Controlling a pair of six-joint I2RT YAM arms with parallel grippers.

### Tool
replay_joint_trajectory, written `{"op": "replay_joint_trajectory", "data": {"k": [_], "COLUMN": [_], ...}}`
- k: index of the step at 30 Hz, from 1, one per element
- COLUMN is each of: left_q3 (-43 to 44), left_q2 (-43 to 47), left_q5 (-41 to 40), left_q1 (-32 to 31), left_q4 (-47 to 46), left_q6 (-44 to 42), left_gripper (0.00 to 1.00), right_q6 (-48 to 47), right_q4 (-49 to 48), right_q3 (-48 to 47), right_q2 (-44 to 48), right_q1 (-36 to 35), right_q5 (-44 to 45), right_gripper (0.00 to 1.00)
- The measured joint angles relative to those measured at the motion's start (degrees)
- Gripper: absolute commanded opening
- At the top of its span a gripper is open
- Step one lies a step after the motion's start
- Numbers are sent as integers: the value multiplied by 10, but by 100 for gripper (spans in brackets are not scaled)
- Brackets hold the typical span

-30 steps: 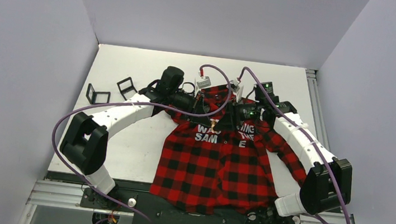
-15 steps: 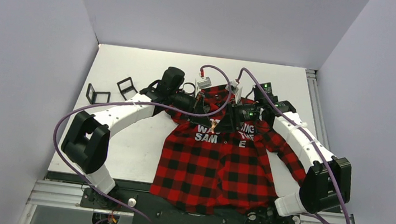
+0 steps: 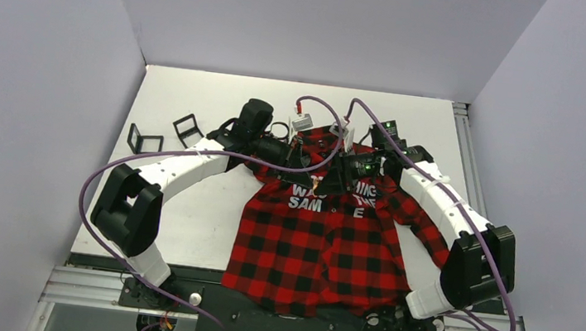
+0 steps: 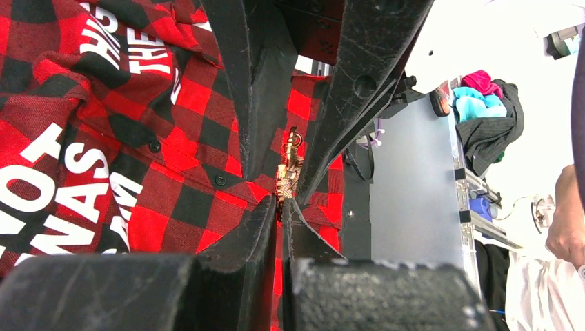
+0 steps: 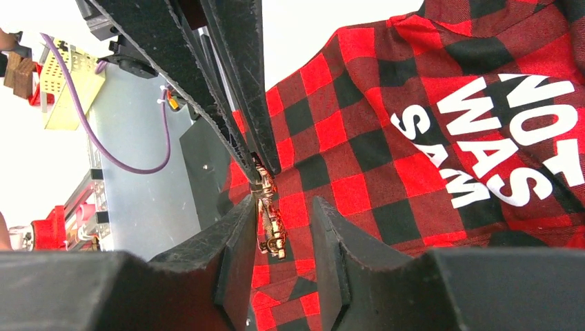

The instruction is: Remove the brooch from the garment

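The garment (image 3: 321,252), a red-and-black check shirt with white letters, lies flat on the table. The brooch (image 3: 316,186) is a small gold pin held above its chest. In the left wrist view my left gripper (image 4: 279,202) is shut, its tips pinching the lower end of the brooch (image 4: 288,172). My right gripper (image 5: 283,207) is open and straddles the brooch (image 5: 270,224), which lies close against its left finger (image 5: 238,238). The other finger stands clear of it.
Two small black frames (image 3: 145,139) (image 3: 187,128) stand on the white table (image 3: 183,220) to the left of the shirt. Purple cables (image 3: 321,106) loop over both wrists above the collar. Grey walls close in the back and both sides.
The right arm has edged a little left, toward the brooch. The left arm and the shirt have not moved.
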State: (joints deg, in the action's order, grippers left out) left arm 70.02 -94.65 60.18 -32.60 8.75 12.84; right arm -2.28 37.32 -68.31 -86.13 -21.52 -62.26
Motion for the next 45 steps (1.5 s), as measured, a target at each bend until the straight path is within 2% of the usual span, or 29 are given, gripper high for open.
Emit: {"op": "replay_joint_trajectory", "data": {"k": [17, 20, 23, 27, 32, 36, 40, 45], "left_q3": [0, 0, 0, 0, 0, 0, 0, 9], "left_q2": [0, 0, 0, 0, 0, -1, -1, -1], "left_q5": [-15, -15, -14, -15, -23, -35, -61, -120], "left_q1": [5, 6, 7, 8, 12, 25, 51, 118], "left_q4": [-23, -35, -40, -40, -40, -39, -18, 78], "left_q6": [4, 14, 21, 30, 35, 41, 30, -30], "left_gripper": [0, 0, 0, 0, 0, 0, 0, 0], "right_q6": [65, 67, 56, 21, -17, -14, 43, 106], "right_q4": [-61, -69, -68, -48, -1, 5, -61, -143], "right_q3": [14, 17, 17, 17, 9, 6, 31, 73], "right_q2": [10, 17, 23, 24, 24, 24, 40, 63], "right_q1": [20, 24, 25, 27, 27, 27, 34, 65], "right_q5": [7, 7, 6, -3, -26, -25, 11, 68], "right_gripper": [27, 31, 44, 54, 56, 56, 56, 56]}}
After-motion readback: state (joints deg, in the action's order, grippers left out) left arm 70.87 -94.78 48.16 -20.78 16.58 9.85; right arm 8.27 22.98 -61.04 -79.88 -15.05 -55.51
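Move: The brooch is already off the shirt, pinched in the left hand's shut tips, its middle some 2 cm to the right of that hand and level with it. From the right hand it lies about 1 cm back and 1 cm left, between the partly open tips. From the left hand, the SAM lettering is roughly 17 cm below and 1 cm ahead; at that depth the grey badge is about 12 cm ahead and 1 cm left. Forward together by 1 to 2 cm at first, the left keeping its pinch on the brooch. Then the right hand backs to its starting depth, edges right and up, opens its fingers to about half and leaves the brooch, going forward and right with a 15-degree clockwise turn. The left, speeding up, swings the brooch forward and left, about 7 cm each way, sinking some 4 cm and turning 20 degrees counter-clockwise. ##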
